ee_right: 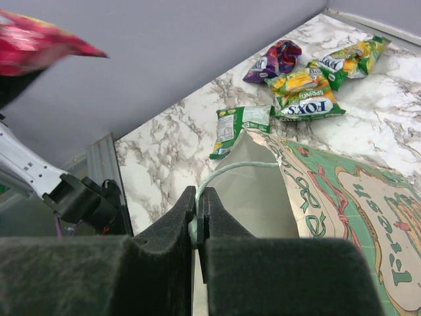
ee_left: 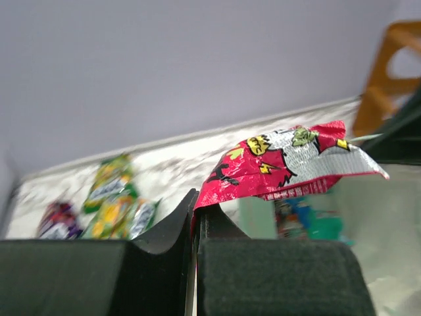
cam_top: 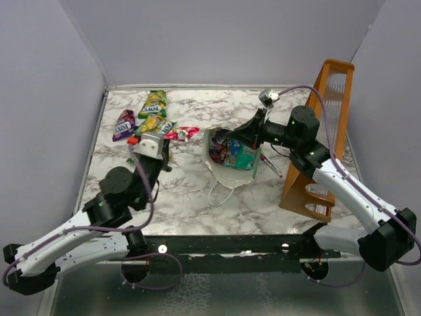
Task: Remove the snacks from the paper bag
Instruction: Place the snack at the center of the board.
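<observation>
The mint-green paper bag [cam_top: 230, 172] leans open in the middle of the table, with teal and red snacks [cam_top: 231, 153] inside. My right gripper [cam_top: 239, 133] is shut on the bag's thin loop handle [ee_right: 231, 168], at the jaws [ee_right: 198, 214], beside the printed bag wall [ee_right: 342, 197]. My left gripper [cam_top: 170, 137] is shut on the edge of a red and silver snack packet [cam_top: 187, 133], held above the table left of the bag. The packet [ee_left: 289, 164] sticks out to the right from the left gripper [ee_left: 196, 212]. Green-yellow packets [cam_top: 155, 103] and a purple one [cam_top: 123, 124] lie at the far left.
A tall orange-brown wooden rack [cam_top: 323, 141] stands along the right side behind my right arm. Thin pens [cam_top: 271, 163] lie between the bag and the rack. Grey walls close in the table on three sides. A second loop handle [cam_top: 220, 192] trails toward the front.
</observation>
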Robot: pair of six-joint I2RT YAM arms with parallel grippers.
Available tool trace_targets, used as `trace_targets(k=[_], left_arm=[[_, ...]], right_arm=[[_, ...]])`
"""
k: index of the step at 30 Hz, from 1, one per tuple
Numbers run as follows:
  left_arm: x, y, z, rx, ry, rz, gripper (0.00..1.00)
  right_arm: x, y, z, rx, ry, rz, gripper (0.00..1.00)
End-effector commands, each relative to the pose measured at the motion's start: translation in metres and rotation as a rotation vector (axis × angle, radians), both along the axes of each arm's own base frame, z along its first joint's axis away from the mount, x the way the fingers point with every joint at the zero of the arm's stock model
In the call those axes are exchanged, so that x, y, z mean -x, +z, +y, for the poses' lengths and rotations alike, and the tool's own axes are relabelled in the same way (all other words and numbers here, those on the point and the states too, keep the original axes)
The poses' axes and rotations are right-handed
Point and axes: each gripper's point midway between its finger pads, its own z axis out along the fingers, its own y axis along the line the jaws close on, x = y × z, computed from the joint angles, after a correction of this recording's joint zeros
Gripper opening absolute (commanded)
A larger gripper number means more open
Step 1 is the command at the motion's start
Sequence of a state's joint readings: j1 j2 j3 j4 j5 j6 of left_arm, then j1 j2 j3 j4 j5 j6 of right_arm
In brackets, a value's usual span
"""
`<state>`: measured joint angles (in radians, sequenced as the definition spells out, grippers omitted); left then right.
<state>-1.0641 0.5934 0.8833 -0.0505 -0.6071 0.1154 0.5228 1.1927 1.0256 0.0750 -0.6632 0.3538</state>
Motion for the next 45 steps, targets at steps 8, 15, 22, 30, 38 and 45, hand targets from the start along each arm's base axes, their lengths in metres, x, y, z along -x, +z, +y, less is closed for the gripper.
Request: trace_targets(k=[8,15,22,30,38,45], left_arm=[[-0.052,-0.176,0.066,-0.123,0.662,0.34,0.0],[-0.046,-0.262,0.122,-0.128,0.93,0.554,0.0],[-0.049,-0.286,0.127,0.065,1.045,0.703,0.0],[-0.046,-0.324,0.134,0.179,1.138,0.804,0.0],[-0.025,-0.343,0.134,0.237,1.188,0.909,0.41],[-0.049,-0.272,0.098,0.415,0.815,0.791,0.8]], right_arm=[[0.003,0.005,-0.002,-0.004,-0.012,-0.018,0.01],[0.005,0.005,-0.002,-0.002,-0.008,-0.017,0.01],[0.007,0.008,0.0,-0.013,0.013,-0.013,0.01],[0.009,0.012,-0.003,-0.012,0.002,-0.025,0.01],[0.01,0.011,-0.002,-0.017,0.012,-0.023,0.01],[0.009,0.007,-0.003,-0.005,0.005,-0.026,0.01]])
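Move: The left hand holds the pink snack high up; the bare board it is taken to lies about 5 cm ahead, 14 cm left and some 36 cm below. The green snack is about 7 cm farther out than that spot and 3 cm left of it, the yellow snack some 27 cm ahead and 14 cm left of the hand, the paper bag about 10 cm ahead and 22 cm right. From the right hand the spot is some 38 cm left, about 2 cm back and 30 cm below. Downward in one fast sweep of some 34 cm, the left hand carries the pinched pink snack also about 13 cm left and a little forward, to the board beside the green snack. The wrist swings counter-clockwise and tips from nearly level to steeply down, slowing near the board; the fingers then open wide, let go of the snack and start to lift. ##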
